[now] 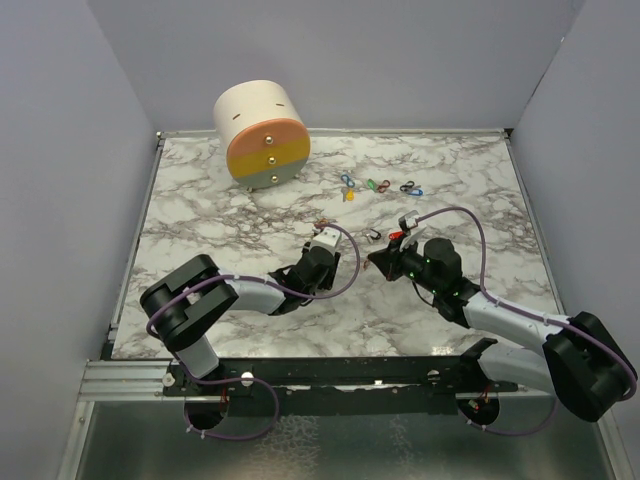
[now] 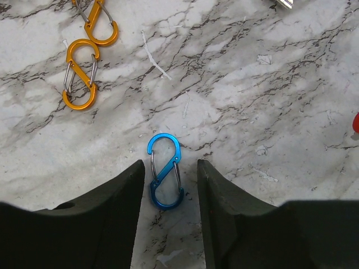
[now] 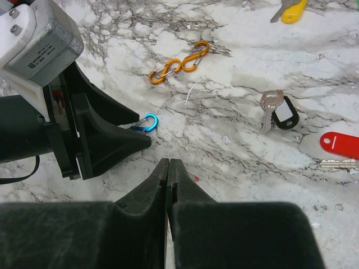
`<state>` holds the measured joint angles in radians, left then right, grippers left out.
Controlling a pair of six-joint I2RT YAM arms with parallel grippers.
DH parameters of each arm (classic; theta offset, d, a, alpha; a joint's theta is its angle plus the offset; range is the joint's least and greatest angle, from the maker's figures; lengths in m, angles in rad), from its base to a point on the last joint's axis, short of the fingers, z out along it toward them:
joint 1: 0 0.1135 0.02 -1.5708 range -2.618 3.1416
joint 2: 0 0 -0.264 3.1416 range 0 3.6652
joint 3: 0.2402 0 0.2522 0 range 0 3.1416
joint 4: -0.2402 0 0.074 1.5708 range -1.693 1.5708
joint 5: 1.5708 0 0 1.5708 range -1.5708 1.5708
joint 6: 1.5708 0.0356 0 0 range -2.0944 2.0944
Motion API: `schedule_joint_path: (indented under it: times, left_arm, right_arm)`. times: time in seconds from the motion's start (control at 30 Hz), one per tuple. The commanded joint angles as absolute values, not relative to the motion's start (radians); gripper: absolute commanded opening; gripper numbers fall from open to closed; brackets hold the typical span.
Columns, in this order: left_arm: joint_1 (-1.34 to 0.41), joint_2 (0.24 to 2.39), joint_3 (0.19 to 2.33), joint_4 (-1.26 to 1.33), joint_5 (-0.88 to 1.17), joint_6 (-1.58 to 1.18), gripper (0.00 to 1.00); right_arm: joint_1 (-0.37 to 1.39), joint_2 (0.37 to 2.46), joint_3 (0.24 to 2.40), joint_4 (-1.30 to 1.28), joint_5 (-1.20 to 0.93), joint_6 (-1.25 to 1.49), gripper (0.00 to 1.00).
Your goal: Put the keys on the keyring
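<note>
My left gripper (image 2: 170,163) is open, its fingers (image 2: 120,213) down on the marble either side of a blue figure-8 clip (image 2: 164,171) that lies flat and free. No round keyring shows; the ring-like things are figure-8 clips. My right gripper (image 3: 168,161) is shut, just right of the left gripper (image 3: 132,140), with a sliver of red (image 3: 193,178) showing beside its fingers. Keys lie ahead of it: a black-tagged key (image 3: 277,112), a red-tagged key (image 3: 341,144) and a yellow-headed key (image 3: 293,10). From above, both grippers (image 1: 324,238) (image 1: 376,260) meet mid-table.
Two orange figure-8 clips (image 2: 80,75) lie ahead-left of the left gripper. More small coloured pieces (image 1: 378,185) sit further back on the marble table (image 1: 480,200). A round cream, orange and grey drawer unit (image 1: 262,133) stands at the back left. Grey walls enclose the table.
</note>
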<state>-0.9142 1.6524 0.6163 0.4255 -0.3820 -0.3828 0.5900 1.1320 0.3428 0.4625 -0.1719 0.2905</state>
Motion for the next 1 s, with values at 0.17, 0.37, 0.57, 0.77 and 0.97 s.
schedule_joint_path:
  times: [0.17, 0.37, 0.57, 0.77, 0.97]
  left_arm:
    - [-0.92, 1.669, 0.617, 0.352, -0.359, -0.386, 0.45]
    - [-0.92, 1.667, 0.599, 0.349, -0.356, -0.395, 0.44]
    - [-0.92, 1.67, 0.588, 0.349, -0.355, -0.4, 0.31]
    - [-0.92, 1.672, 0.59, 0.349, -0.36, -0.396, 0.03]
    - [-0.92, 1.66, 0.593, 0.348, -0.367, -0.391, 0.0]
  right_arm:
    - [0.597, 1.109, 0.364, 0.449, -0.175, 0.279, 0.01]
    - [0.597, 1.108, 0.365, 0.447, -0.173, 0.28, 0.01]
    - [0.597, 1.108, 0.365, 0.448, -0.171, 0.28, 0.01]
    - [0.597, 1.108, 0.365, 0.448, -0.17, 0.28, 0.01]
    - [0.597, 1.109, 0.365, 0.449, -0.172, 0.28, 0.01]
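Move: The blue carabiner lies on the table right between the left hand's half-open fingertips, about 1 cm below the hand point. The nearer gold carabiner is some 9 cm ahead and 2 cm left, the other gold one about 12 cm ahead and 1 cm left; the key with the black tag is roughly 8 cm ahead and 11 cm right. From the right hand, the blue carabiner is about 11 cm left, level fore and aft, some 8 cm lower. Staying in place low over the table, with no turn of the wrist, the left hand first waits, then closes its fingers from a little under half open to almost shut. The fingertips come in from both sides and pinch the blue carabiner across its middle, over the wire gate of its farther loop. ##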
